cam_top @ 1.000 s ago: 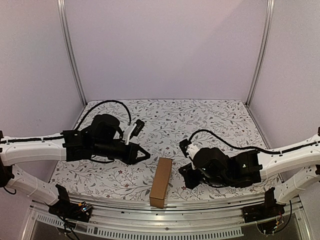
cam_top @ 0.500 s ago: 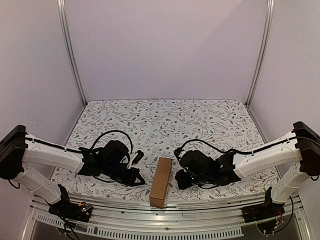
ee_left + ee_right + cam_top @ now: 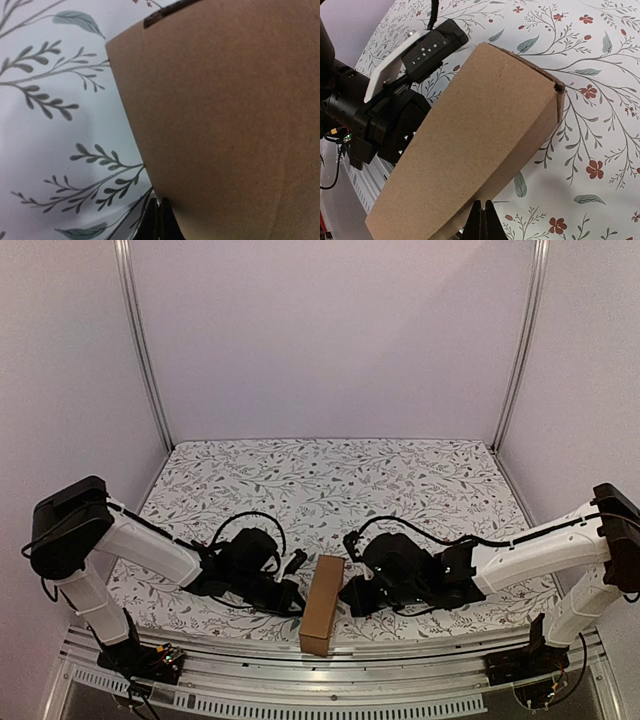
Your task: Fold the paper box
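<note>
The paper box (image 3: 322, 603) is a plain brown oblong carton, closed up, lying on the flowered table near the front edge with one end toward the rail. My left gripper (image 3: 297, 600) is shut and empty, its tip against the carton's left side; in the left wrist view the brown wall (image 3: 225, 115) fills the frame above the closed fingertips (image 3: 159, 220). My right gripper (image 3: 348, 598) is shut too, its tip at the carton's right side. The right wrist view shows the carton (image 3: 480, 145) just beyond the closed fingertips (image 3: 482, 219), with the left arm's black wrist (image 3: 380, 125) behind it.
The flowered table cover (image 3: 340, 480) stretches back to the purple walls. A metal rail (image 3: 320, 665) runs along the front edge just below the carton's near end. Black cables loop over both wrists.
Both arms have come down and in toward the carton, one from each side, until their shut tips reach its long sides. The carton itself has not moved.
</note>
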`<state>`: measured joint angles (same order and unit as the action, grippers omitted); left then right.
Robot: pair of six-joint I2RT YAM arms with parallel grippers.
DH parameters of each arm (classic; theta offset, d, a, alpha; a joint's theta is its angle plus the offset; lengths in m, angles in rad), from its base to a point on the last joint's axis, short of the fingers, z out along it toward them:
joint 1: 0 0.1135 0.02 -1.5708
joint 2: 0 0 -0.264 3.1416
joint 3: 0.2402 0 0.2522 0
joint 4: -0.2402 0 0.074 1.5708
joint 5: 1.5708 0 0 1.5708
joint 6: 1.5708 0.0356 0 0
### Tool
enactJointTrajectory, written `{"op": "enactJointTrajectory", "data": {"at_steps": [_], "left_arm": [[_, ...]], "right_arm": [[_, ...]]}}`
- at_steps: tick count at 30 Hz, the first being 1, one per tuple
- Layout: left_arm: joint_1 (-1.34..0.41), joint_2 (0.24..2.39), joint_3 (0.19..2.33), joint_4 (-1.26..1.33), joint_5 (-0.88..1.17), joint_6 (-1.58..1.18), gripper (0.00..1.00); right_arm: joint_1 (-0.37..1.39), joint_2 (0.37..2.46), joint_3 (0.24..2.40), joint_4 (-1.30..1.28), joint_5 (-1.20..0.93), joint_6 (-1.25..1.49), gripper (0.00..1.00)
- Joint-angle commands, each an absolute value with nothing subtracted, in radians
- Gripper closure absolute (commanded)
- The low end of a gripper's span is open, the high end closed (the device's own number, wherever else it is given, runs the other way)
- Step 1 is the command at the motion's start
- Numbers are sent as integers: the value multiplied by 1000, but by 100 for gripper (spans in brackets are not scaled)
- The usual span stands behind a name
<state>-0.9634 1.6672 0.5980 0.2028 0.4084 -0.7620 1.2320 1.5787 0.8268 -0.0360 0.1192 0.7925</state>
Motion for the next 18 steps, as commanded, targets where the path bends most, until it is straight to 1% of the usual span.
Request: {"op": "enactJointTrajectory", "data": {"at_steps": [1, 9, 14, 18], "left_arm": [[-953, 1730, 631, 331, 459, -791, 100], [-953, 1829, 661, 500, 517, -865, 100], [-951, 1888, 704, 530, 508, -879, 100], [-942, 1898, 716, 475, 476, -855, 100]], "right_arm": [[1228, 1547, 830, -9, 76, 809, 100], [1228, 1568, 868, 27, 74, 805, 100], [1225, 1600, 897, 21, 90, 791, 100], [1218, 1624, 909, 6, 103, 785, 100]]}}
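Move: The paper box, closed and standing on a long narrow side, lies between the two hands: its middle is about 4 cm right of the left hand, 2 cm farther out and some 4 cm higher, as the left fingers are low by its bottom edge. From the right hand the box's middle is roughly 5 cm left, 1 cm ahead and 2 cm lower. The table's near edge runs about 9 cm straight back from the left hand, 1 cm lower. The paper box is worked from both sides: the left hand, fingers shut, slides about 5 cm to the right close above the table, against the foot of the box, easing forward near the end and tilting some 10 degrees. Meanwhile the right hand, also shut, climbs roughly 3 cm and goes 2 cm left, its fingertips bearing on the box's right-hand broad face. ##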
